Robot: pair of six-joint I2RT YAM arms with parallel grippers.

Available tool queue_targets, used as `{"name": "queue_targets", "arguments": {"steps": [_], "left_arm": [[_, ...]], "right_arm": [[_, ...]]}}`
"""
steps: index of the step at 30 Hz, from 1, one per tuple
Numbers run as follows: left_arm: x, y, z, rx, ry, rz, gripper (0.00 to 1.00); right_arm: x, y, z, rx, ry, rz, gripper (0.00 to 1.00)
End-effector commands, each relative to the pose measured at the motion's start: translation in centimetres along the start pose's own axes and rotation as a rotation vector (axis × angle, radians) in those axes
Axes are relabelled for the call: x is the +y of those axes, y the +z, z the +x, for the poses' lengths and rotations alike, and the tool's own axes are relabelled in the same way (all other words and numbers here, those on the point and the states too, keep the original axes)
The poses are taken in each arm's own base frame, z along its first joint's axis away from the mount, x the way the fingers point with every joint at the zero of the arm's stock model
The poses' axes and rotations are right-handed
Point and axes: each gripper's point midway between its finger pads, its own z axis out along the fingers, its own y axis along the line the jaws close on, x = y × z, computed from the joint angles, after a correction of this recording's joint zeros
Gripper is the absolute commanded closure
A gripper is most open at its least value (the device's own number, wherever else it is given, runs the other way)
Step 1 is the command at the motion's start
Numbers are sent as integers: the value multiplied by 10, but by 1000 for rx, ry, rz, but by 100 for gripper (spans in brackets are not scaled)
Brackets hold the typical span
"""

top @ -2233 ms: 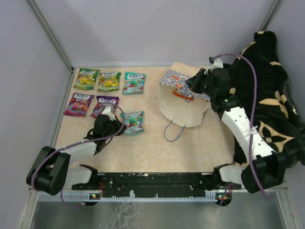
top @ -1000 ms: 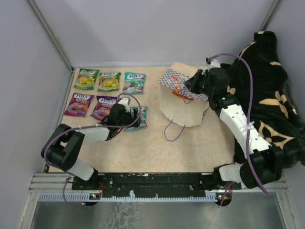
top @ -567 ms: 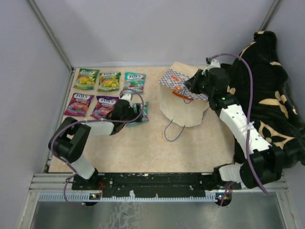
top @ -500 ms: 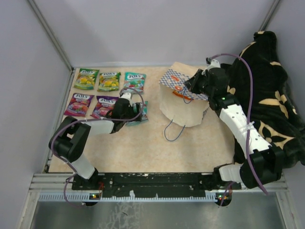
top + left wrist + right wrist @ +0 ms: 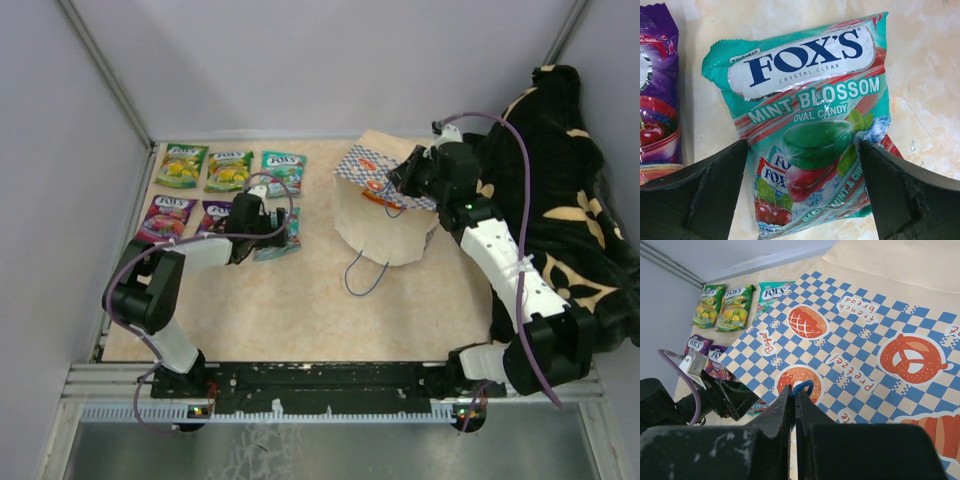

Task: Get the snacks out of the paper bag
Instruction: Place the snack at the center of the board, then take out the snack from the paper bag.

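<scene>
Several snacks lie flat in two rows at the far left: a green packet [image 5: 181,165], a yellow-green one [image 5: 229,170], a teal one [image 5: 281,172], a red-purple one [image 5: 165,218] and a purple one [image 5: 213,214]. My left gripper [image 5: 264,226] stands open over a teal mint packet [image 5: 810,115], its fingers [image 5: 695,195] on either side of the packet's lower half. The paper bag [image 5: 385,220] lies mid-table with its checkered band [image 5: 865,340] lifted. My right gripper [image 5: 796,392] is shut on the bag's blue cord handle [image 5: 803,386].
A black-and-tan blanket [image 5: 565,180] is heaped along the right side, behind the right arm. The bag's other blue cord handle [image 5: 365,280] loops loose on the table near the bag's front edge. Grey walls close in the left and far sides.
The left gripper has travelled away from the base with the teal mint packet, which now lies beside the purple one, and its jaws have gone from shut to wide open. The right arm has not moved.
</scene>
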Motion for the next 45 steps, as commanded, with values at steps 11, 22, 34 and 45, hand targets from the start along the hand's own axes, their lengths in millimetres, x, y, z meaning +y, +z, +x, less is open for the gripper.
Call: {"name": "queue_targets", "arguments": {"steps": [11, 22, 34, 45], "left_arm": [[-30, -71, -83, -62, 70, 53, 0], [-215, -163, -99, -392, 183, 570, 1], [-333, -89, -93, -529, 7, 798, 0], [-322, 28, -99, -485, -346, 657, 0]], "right_arm": [[31, -12, -49, -118, -11, -86, 100], [37, -13, -62, -135, -10, -81, 100], [42, -24, -68, -139, -12, -78, 100], [37, -38, -70, -152, -46, -42, 99]]}}
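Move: The orange snack, deep in the paper bag under its checked flap, lies about 30 cm to the left hand's right, 9 cm farther out and a few centimetres higher. The teal snack just laid down sits right under the open fingers; the purple one is some 17 cm to the left and level with it, the upper teal one about 15 cm ahead. From the right hand the orange snack is some 9 cm ahead, straight out, and 21 cm below. From the teal snack left lying, the left hand rises over 20 cm with its fingers still wide open, then arcs right and about 11 cm back, before coming forward and down into the bag's mouth towards the orange snack, some 33 cm right of its start, the wrist swinging to point right and flatter. The right hand, still pinching the bag by its blue handle, lifts about 4 cm. ##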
